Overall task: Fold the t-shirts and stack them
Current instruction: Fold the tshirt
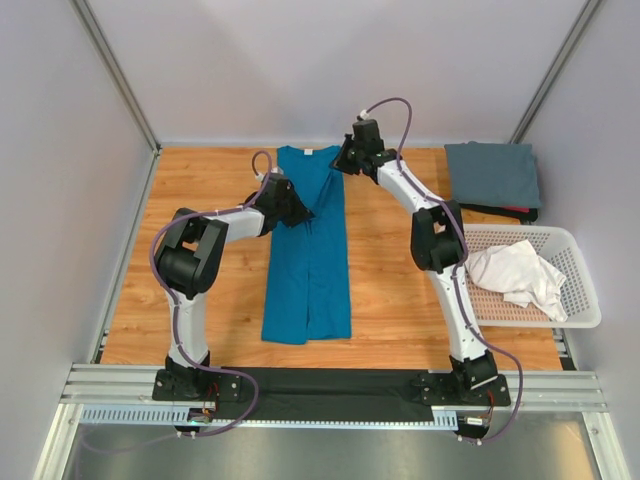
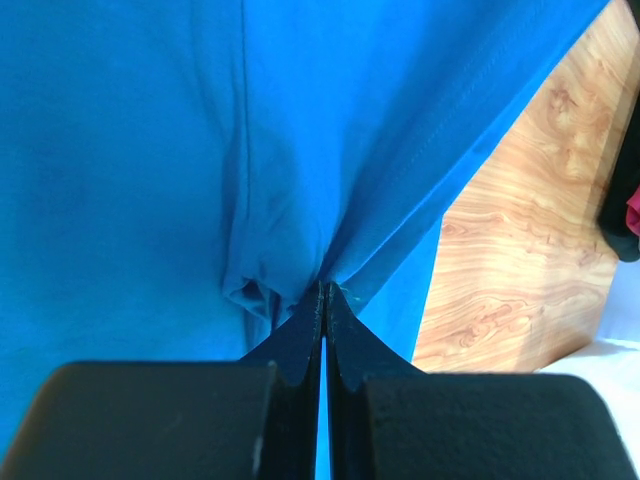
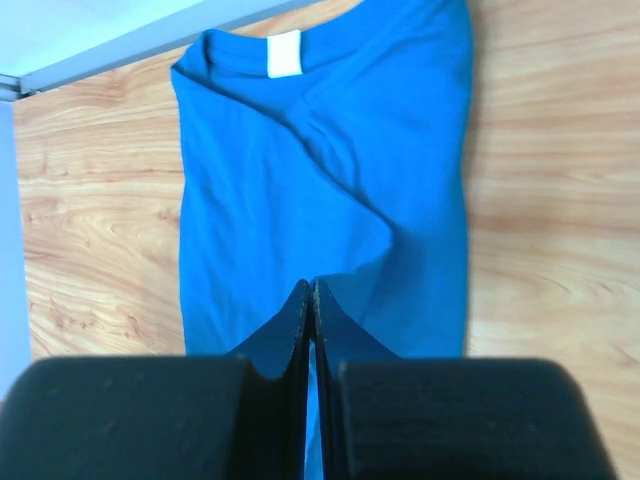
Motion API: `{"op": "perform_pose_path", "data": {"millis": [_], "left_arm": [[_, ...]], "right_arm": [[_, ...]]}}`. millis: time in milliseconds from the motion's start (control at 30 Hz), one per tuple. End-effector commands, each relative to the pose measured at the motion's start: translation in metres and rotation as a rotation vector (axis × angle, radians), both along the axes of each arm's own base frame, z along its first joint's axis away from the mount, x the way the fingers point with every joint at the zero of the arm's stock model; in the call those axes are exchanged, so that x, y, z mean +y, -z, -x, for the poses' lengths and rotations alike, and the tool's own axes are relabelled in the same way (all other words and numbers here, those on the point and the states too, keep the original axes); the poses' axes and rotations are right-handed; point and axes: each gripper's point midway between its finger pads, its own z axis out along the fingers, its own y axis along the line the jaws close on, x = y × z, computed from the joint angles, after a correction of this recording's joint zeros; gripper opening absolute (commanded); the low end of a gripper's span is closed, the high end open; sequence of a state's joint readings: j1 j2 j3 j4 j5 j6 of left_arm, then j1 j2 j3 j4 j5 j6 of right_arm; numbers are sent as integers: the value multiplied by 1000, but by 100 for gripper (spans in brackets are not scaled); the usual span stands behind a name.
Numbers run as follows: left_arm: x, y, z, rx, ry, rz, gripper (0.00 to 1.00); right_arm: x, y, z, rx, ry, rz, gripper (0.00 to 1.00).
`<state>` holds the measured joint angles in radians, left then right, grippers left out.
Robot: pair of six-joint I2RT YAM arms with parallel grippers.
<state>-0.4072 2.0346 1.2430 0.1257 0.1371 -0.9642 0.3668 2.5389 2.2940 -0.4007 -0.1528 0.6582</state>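
A teal-blue t-shirt (image 1: 308,270) lies folded into a long narrow strip down the middle of the wooden table, collar at the far end. My left gripper (image 1: 298,205) is shut on a bunched fold of the teal cloth (image 2: 150,150), which gathers into creases at its tips (image 2: 324,288). My right gripper (image 1: 341,160) is near the collar end on the shirt's right edge. It is shut, and a ridge of teal cloth (image 3: 300,150) runs into its tips (image 3: 311,285). The slate grey t-shirt (image 1: 492,174) lies folded at the back right. The white t-shirt (image 1: 518,275) lies crumpled in the basket.
A white lattice basket (image 1: 585,290) stands at the right edge of the table. A dark item with some red (image 1: 516,212) peeks out under the grey shirt. A white neck label (image 3: 283,55) shows at the teal shirt's collar. Grey walls enclose the table.
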Motion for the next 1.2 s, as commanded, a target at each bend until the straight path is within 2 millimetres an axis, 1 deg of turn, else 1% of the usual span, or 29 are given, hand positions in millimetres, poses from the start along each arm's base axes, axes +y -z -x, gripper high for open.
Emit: {"op": "perform_pose_path", "data": {"millis": [0,33,67,133,267,300,367,400,433,467,500,533,567,600,667,700,767,800,833,867,900,933,967,1000,1033,1067,1100,1133,1167], "left_arm": [[2,-27,-5,-63,-12,27,0],[2,-27,-5,-60,-14,28,0],[2,-27,-5,-62,-14,29,0],[3,-25,-3,-58,-14,27,0],[5,-24,-1,-55,-13,16,0],[6,-25,-1,-57,-15,13,0],[9,-27,1,-55,-22,-4,0],[11,-27,1,-53,-27,-13,0],[14,-28,3,-40,-38,-28,16],[15,-30,3,-44,-35,-34,26],[16,-32,4,-39,-35,-41,34],[15,-41,4,-60,-26,-40,46],[15,-46,3,-69,-22,-37,50],[14,-52,2,-84,-17,-35,53],[13,-70,1,-120,3,-34,58],[14,-74,3,-121,10,-44,58],[14,-92,3,-168,33,-53,58],[15,-95,7,-165,46,-68,59],[18,-106,8,-185,47,-80,59],[21,-111,9,-195,52,-98,59],[27,-108,16,-172,62,-140,59],[35,-119,19,-191,49,-167,59],[40,-120,24,-189,48,-188,59],[49,-126,35,-182,42,-218,59],[53,-127,42,-173,42,-229,59],[59,-118,52,-147,45,-247,59],[63,-113,64,-116,52,-259,59],[66,-119,73,-118,50,-251,59],[71,-102,88,-71,58,-261,59]], "right_arm": [[22,-16,-14,-85,-15,-45,0],[23,-6,-15,-77,-17,-36,0],[29,-8,-15,-94,-33,-24,0],[29,4,-15,-89,-22,11,1],[35,18,-14,-92,-37,41,9],[36,19,-13,-93,-48,41,16],[39,21,-14,-103,-63,41,22],[41,19,-13,-113,-80,43,30],[43,14,-13,-125,-91,39,37],[44,12,-13,-128,-98,38,44],[46,1,-13,-146,-114,31,57],[45,-6,-13,-158,-117,29,63],[46,-13,-12,-170,-122,28,72],[45,-32,-13,-204,-126,22,76],[45,-54,-12,-240,-133,19,85],[45,-75,-10,-273,-139,14,86],[42,-93,-6,-300,-147,27,87],[39,-111,-2,-318,-143,29,87],[37,-118,1,-326,-147,38,87],[33,-117,5,-313,-149,50,88],[28,-132,13,-318,-147,55,88],[24,-134,18,-308,-150,70,89],[19,-120,26,-264,-148,92,92],[9,-131,37,-250,-132,107,93],[3,-128,45,-226,-124,114,93],[-5,-92,61,-132,-119,139,94],[-11,-110,75,-143,-115,126,94],[-13,-104,88,-116,-121,125,95],[-18,-92,102,-74,-127,124,94]]}}
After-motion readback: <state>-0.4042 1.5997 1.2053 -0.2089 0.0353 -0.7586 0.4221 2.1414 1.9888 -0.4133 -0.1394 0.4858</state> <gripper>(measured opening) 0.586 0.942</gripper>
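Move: The right gripper holds the lifted end of the t-shirt's sleeve; the spot on the shirt for it is about 4 cm left and 5 cm down. From this hand the white label lies some 6 cm ahead, 5 cm left and 6 cm down; the left hand's pinch, 13 cm back, 5 cm left and 5 cm lower. The left gripper grips fabric whose resting spot is 1 cm straight below, with the label about 19 cm ahead, 2 cm down. Carry the sleeve end left about 4 cm and down 5 cm onto the shirt with the right gripper, opening near the bottom, while the left gripper sinks 1 cm and lets go of its pinch. Then lift both open hands clear: the left up some 13 cm, drawing back and outward to the left; the right up, then back and slightly right. ##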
